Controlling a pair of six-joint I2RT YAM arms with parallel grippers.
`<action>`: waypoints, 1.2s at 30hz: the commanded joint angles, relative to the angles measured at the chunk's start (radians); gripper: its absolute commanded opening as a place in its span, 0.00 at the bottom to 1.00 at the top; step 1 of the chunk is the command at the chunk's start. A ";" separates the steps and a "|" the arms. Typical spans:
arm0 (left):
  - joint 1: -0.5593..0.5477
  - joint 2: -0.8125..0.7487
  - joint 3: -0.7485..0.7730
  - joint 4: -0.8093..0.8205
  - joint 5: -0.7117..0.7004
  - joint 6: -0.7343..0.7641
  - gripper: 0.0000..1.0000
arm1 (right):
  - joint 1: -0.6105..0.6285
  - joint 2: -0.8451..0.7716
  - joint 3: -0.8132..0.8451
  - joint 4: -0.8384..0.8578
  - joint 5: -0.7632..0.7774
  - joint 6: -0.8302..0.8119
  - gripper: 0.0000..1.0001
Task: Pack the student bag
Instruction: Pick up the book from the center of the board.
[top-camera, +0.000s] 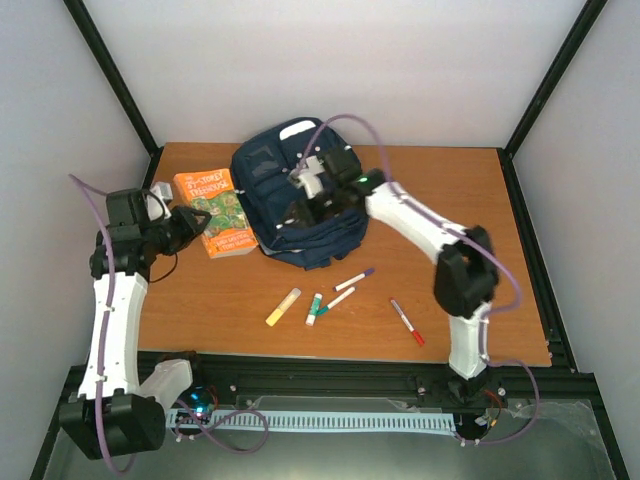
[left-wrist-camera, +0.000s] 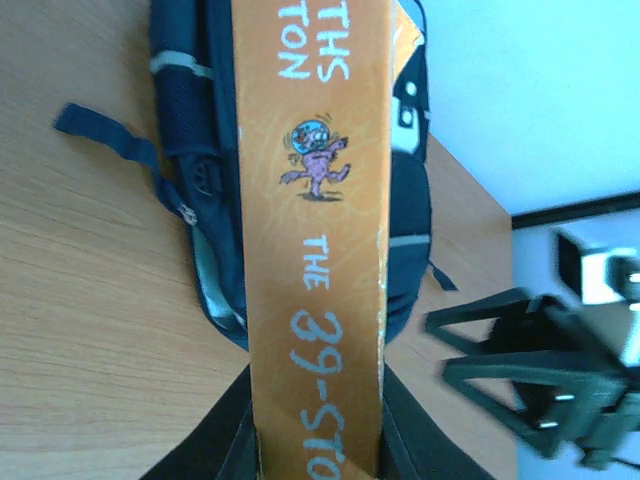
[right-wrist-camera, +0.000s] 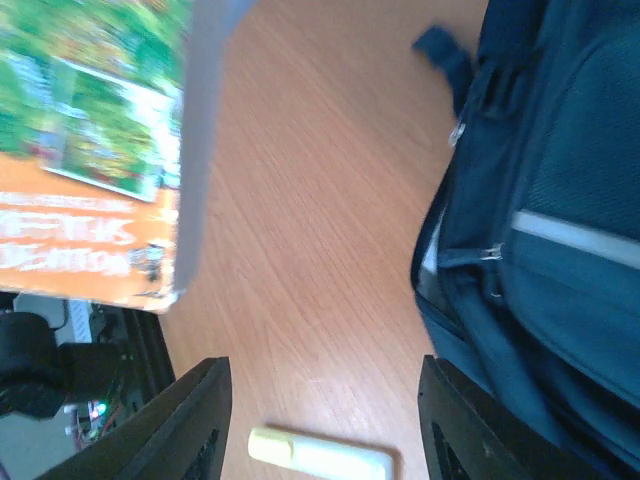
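Observation:
The student bag (top-camera: 300, 195), navy with thin pale stripes, lies at the middle back of the table. An orange paperback book (top-camera: 215, 212) is just left of it. My left gripper (top-camera: 193, 222) is shut on that book; in the left wrist view the orange spine (left-wrist-camera: 315, 250) fills the space between the jaws, with the bag (left-wrist-camera: 195, 160) beyond. My right gripper (top-camera: 300, 215) hovers over the bag's front left part. In the right wrist view that gripper (right-wrist-camera: 322, 385) stands open with nothing in it, the bag (right-wrist-camera: 560, 200) on its right and the book (right-wrist-camera: 90, 150) at upper left.
Loose pens lie in front of the bag: a yellow highlighter (top-camera: 283, 306), also seen under the right gripper (right-wrist-camera: 320, 455), a green marker (top-camera: 314, 309), two white markers (top-camera: 352, 280) and a red pen (top-camera: 407, 322). Black frame rails edge the table.

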 joint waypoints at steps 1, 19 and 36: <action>-0.041 -0.023 0.047 0.054 0.128 0.003 0.01 | -0.129 -0.212 -0.150 -0.005 -0.074 -0.112 0.54; -0.518 0.253 0.052 0.521 0.063 -0.079 0.01 | -0.579 -0.653 -0.698 0.034 -0.342 -0.344 1.00; -0.596 0.346 0.007 1.100 0.275 -0.327 0.01 | -0.589 -0.531 -0.477 0.007 -0.679 -0.351 1.00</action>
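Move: The book is already pinched by its spine in the left hand. The bag's middle lies about 19 cm to this hand's right, 15 cm farther out and 21 cm below; the yellow highlighter is some 16 cm right, 12 cm back and 24 cm below. From the right hand, the raised book is about 16 cm left, level fore and aft and 5 cm higher; the bag is 12 cm ahead, 3 cm right and 13 cm below. Left hand carries the still-pinched book some 22 cm right over the bag as the right, opening, clears rightward. ##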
